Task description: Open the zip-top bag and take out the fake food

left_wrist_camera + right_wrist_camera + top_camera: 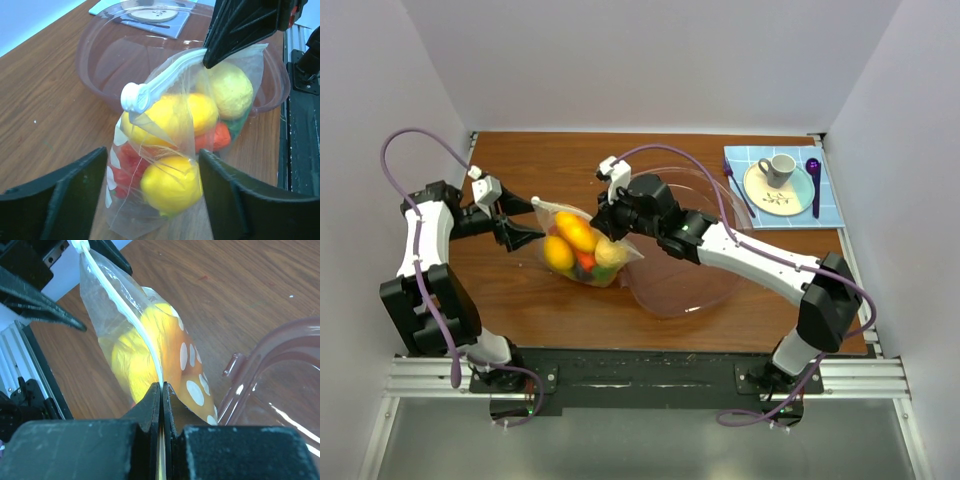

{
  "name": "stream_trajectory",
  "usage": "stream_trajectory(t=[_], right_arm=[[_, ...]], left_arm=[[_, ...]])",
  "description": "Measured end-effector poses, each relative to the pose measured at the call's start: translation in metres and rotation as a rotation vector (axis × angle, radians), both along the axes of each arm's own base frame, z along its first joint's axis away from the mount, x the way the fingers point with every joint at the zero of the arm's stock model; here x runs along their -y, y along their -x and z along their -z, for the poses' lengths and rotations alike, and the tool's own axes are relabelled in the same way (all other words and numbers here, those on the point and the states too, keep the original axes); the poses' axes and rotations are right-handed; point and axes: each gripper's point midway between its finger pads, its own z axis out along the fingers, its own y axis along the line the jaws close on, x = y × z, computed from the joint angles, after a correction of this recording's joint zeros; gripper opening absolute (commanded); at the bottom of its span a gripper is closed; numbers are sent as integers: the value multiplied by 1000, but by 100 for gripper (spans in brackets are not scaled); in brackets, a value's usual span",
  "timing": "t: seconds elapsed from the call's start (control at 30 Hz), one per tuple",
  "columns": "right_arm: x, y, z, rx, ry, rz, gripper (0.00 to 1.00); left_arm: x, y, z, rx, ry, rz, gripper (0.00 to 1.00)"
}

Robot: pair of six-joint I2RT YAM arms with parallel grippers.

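The zip-top bag (pixel 582 245) hangs over the table's middle, and my right gripper (pixel 162 387) is shut on its white zip strip (pixel 125 310). Through the clear plastic shows the fake food (pixel 170 185): yellow rounded pieces, an orange one and red ones. The strip's white slider (pixel 134 97) sits at the bag's end that faces the left arm. My left gripper (pixel 152 185) is open, with one finger on each side of the bag's lower end. Its right finger is close against the yellow piece, and the left finger stands a little apart from the plastic.
A large pink-tinted clear bowl (pixel 720 290) stands right behind and beside the bag, under the right arm. At the back right a blue checked mat (pixel 832 210) carries a plate, a cup (pixel 780 168), a fork and a purple spoon.
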Motion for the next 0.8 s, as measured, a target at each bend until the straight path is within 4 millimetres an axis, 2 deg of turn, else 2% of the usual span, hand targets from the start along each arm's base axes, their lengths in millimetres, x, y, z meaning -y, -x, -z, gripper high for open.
stream_trajectory(t=[0.07,0.23,0.4,0.43,0.53,0.57,0.67,0.8], right_arm=[[1,1,2,-6,3,0,0],[2,3,6,-18,-1,1,0],[1,3,6,-20,-12,0,0],[1,4,6,-21,-12,-1,0],[-1,5,6,-24,-18,-8,0],[-1,5,6,-24,-21,-10,0],[1,7,7,-26,-22,-11,0],[5,10,2,-21,-30,-13,0]], left_arm=[[1,0,0,-2,2,4,72],[12,4,-1,-22,11,36,77],[24,7,0,-31,16,67,70],[24,7,0,-30,16,65,67],[23,4,-1,-24,15,64,45],[23,3,-1,-27,16,64,31],[25,2,-1,-32,19,66,10],[25,-2,-3,-39,26,67,7]])
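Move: The zip-top bag's upper left corner, with the zip's white end, lies about 3 cm ahead of the left hand, 2 cm to its right and 1 cm above. The fake food bulging in the bag is roughly 10 cm to that hand's right, 3 cm back and 9 cm lower; the clear tub stands some 32 cm right, level fore and aft, 18 cm down. From the right hand, the white end is about 15 cm left, 7 cm ahead, level. The bag's free upper corner is taken between the left fingers: that hand slides about 2.5 cm to the right onto it, wrist turning only slightly clockwise, then stays there while its wide-open fingers shut and pinch the film just beside the zip's white end. The right hand keeps its shut grip on the other part of the zip edge, easing about 1 cm back. ##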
